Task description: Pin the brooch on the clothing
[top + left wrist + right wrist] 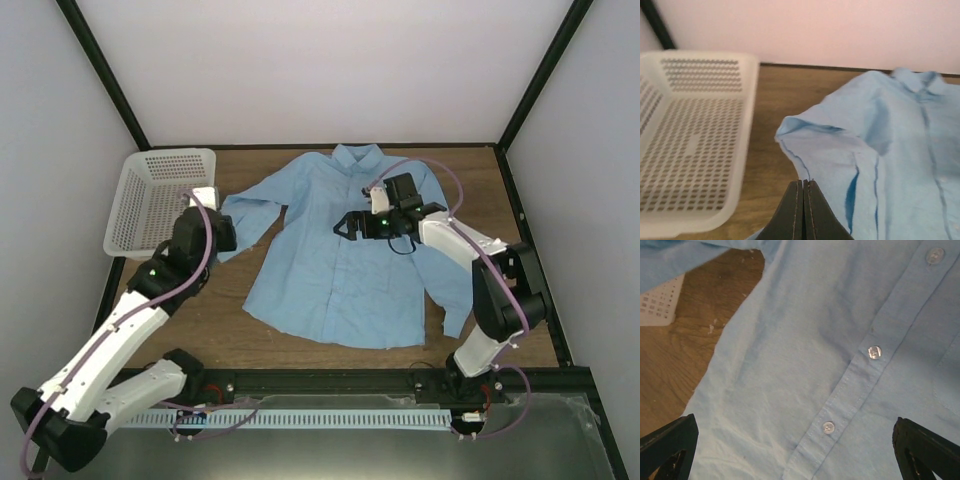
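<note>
The clothing [330, 270], a light blue button-front shirt, lies spread on the wooden table with its collar toward the back. My left gripper [229, 239] is at the end of the shirt's right sleeve. In the left wrist view its fingers [812, 210] are pressed together, and the hem of the sleeve [830, 160] runs straight into their tips, so it is shut on the clothing. My right gripper [346, 228] hovers open over the chest of the clothing [790, 340], either side of the button placket [874, 352], holding nothing. The brooch is out of view.
A white mesh basket [170, 153] stands at the back left, just left of the sleeve, and shows in the left wrist view as the basket [690, 135]. Bare wooden table [770, 150] lies between basket and sleeve. Black frame posts and white walls enclose the table.
</note>
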You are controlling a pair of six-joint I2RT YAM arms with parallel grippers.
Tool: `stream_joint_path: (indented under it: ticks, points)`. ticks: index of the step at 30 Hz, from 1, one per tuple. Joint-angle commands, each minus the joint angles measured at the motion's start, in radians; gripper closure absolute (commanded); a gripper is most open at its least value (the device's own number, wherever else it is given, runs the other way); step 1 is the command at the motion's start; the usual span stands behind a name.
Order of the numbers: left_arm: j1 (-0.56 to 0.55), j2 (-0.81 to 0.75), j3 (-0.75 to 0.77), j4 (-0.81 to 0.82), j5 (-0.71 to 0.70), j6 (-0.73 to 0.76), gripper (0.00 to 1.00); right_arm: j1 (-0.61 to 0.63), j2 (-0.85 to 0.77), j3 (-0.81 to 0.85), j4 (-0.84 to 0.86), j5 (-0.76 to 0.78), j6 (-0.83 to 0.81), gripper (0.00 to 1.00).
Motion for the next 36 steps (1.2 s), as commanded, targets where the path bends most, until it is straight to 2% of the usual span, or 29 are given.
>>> stream_joint_path:
  ticks: [1, 2, 5, 8, 11, 13, 15, 19, 21, 22, 26, 30, 36]
  points:
    - [-0.113, -0.011, 0.009, 0.064, 0.113, 0.225, 1.0, 0.0, -0.057, -0.003, 0.026, -0.031, 0.032, 0.0]
    - [-0.186, 0.0, -0.009, 0.091, 0.115, 0.258, 1.0, -0.003, -0.069, -0.007, 0.031, -0.017, 0.042, 0.0]
    - [-0.392, 0.067, -0.062, 0.124, 0.007, 0.32, 1.0, -0.051, -0.119, -0.029, 0.048, -0.024, 0.092, 0.0]
    - [-0.525, 0.161, -0.102, 0.124, 0.047, 0.257, 1.0, -0.136, -0.178, -0.061, 0.061, -0.062, 0.119, 0.0]
    - [-0.676, 0.279, -0.129, 0.167, 0.084, 0.212, 1.0, -0.179, -0.209, -0.062, 0.033, -0.011, 0.087, 0.0]
    - [-0.733, 0.402, -0.086, 0.138, 0.109, 0.161, 0.95, -0.182, -0.211, -0.046, -0.005, 0.01, 0.056, 0.0]
    - [-0.741, 0.461, -0.047, 0.127, 0.171, 0.119, 0.8, -0.18, -0.205, -0.052, -0.014, -0.028, 0.043, 0.0]
    - [-0.7, 0.394, -0.067, 0.146, 0.265, 0.034, 0.44, -0.128, -0.183, -0.09, -0.018, -0.123, 0.014, 0.0]
    - [-0.611, 0.291, -0.128, 0.198, 0.391, 0.001, 0.23, -0.062, -0.18, -0.113, -0.013, -0.091, 0.002, 0.0]
    - [-0.562, 0.23, -0.156, 0.212, 0.425, -0.024, 0.16, -0.034, -0.177, -0.127, 0.002, -0.094, 0.006, 0.0]
    - [-0.352, 0.034, -0.231, 0.212, 0.521, -0.132, 0.06, 0.052, -0.132, -0.155, 0.044, -0.193, 0.027, 0.0]
    - [-0.166, -0.022, -0.274, 0.2, 0.576, -0.221, 0.06, 0.133, -0.095, -0.142, 0.046, -0.183, 0.03, 0.0]
    - [-0.123, -0.025, -0.279, 0.216, 0.549, -0.24, 0.06, 0.284, 0.001, -0.046, -0.009, -0.056, 0.025, 0.0]
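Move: The left hand, raised, already holds the sleeve by its cuff end. The shirt's lower left front, where the sleeve goes, lies about 16 cm to its right, 7 cm back and 26 cm below. The basket stands some 19 cm left and 18 cm ahead; the button strip is roughly 25 cm right and 6 cm ahead. From the open right hand that lower front is about 10 cm left, 19 cm back and 12 cm below. Left swings the sleeve some 25 cm right, down, back, releases, retreats leftward; the right goes right, then back-left. ##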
